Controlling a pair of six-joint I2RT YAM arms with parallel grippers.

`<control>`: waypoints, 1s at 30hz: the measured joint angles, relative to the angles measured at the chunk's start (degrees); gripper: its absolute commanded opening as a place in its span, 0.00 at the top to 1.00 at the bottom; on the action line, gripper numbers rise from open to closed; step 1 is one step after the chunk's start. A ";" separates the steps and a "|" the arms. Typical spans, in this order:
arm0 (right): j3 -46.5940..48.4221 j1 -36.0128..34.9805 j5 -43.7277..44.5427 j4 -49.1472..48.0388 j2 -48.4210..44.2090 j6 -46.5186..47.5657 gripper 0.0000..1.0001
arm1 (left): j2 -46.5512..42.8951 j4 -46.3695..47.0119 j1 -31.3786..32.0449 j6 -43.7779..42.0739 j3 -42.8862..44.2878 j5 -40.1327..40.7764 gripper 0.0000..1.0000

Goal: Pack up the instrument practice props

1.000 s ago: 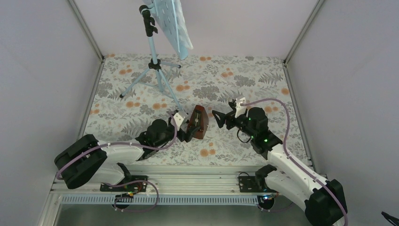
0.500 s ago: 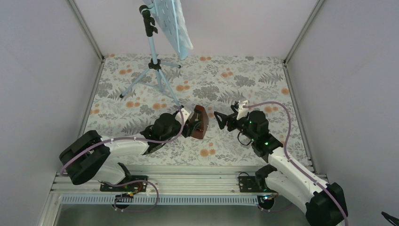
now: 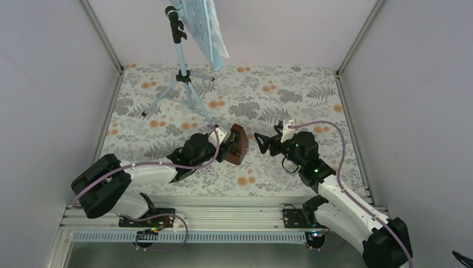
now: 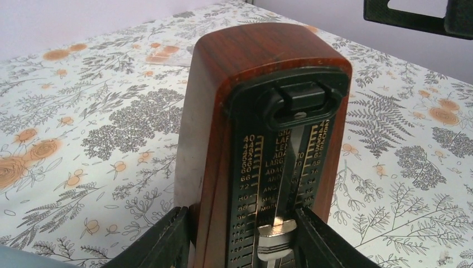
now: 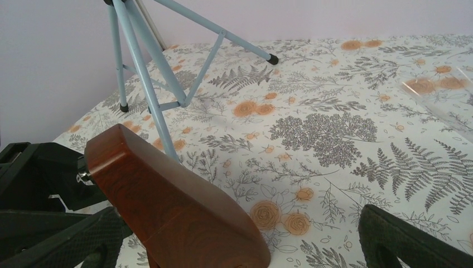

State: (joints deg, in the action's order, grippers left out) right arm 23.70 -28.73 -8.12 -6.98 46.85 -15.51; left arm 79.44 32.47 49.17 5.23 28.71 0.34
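The brown wooden metronome [image 3: 237,144] is tilted on the flowered cloth at mid-table. My left gripper [image 3: 226,147] is partly open at its front. In the left wrist view both black fingers stand apart low down [image 4: 241,219], at the scale and silver weight of the metronome [image 4: 262,111]. My right gripper [image 3: 261,142] hangs open just right of it. In the right wrist view the metronome [image 5: 167,206] lies between the wide-apart fingers [image 5: 240,234] without touching them. The light-blue music stand [image 3: 181,61] stands at the back left, a pale sheet [image 3: 219,47] against its plate.
The stand's tripod legs [image 5: 150,72] spread over the cloth just behind the metronome. A clear film [image 5: 440,97] lies on the cloth to the right. White walls with metal corner posts [image 3: 103,39] close in the table. The arms' rail [image 3: 223,215] runs along the near edge.
My left gripper slid forward around the metronome and its jaws closed partway. The metronome shifted slightly and tipped. My right gripper drifted a little to the right and stayed open.
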 measured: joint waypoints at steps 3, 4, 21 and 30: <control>0.00 0.00 0.07 0.46 0.00 0.00 0.00 | 0.00 -0.02 0.00 0.09 0.00 -0.09 0.38; 0.00 0.00 0.13 0.61 0.00 0.00 0.00 | 0.00 -0.09 0.02 -0.20 0.00 -0.17 0.34; 3.87 3.23 7.06 3.91 10.08 -7.41 0.00 | -19.17 -16.87 -2.73 7.02 3.52 -0.59 0.00; 17.33 17.35 4.52 5.57 32.52 -10.60 0.03 | -22.45 -41.13 -23.47 8.09 27.96 -15.08 0.00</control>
State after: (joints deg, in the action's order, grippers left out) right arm 41.04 -11.38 -3.60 -1.41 79.37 -26.11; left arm 56.99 -8.67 25.69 13.32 56.66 -14.74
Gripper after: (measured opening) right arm 0.986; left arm 0.999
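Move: My left hand is still at the near left edge of the upright metronome, whose middle is about 3 cm ahead and 2 cm to the right, 2 cm lower. The music stand's nearest foot is some 5 cm ahead, 4 cm left and 12 cm lower; its leg hub stands roughly 23 cm ahead and 20 cm left. From my right hand the clear plastic panel lies about 29 cm ahead, 7 cm right and 18 cm down; the metronome 2 cm ahead, 9 cm left, 8 cm lower. I spread my left fingers wide to free the metronome's edge, then lift that hand with growing speed, some 21 cm up, swinging about 11 cm left and a little forward towards the music stand. Meanwhile my open right hand leaves the metronome, reaching forward about 12 cm, right and down towards the clear panel while tipping down and turning clockwise, each some 25 degrees. ##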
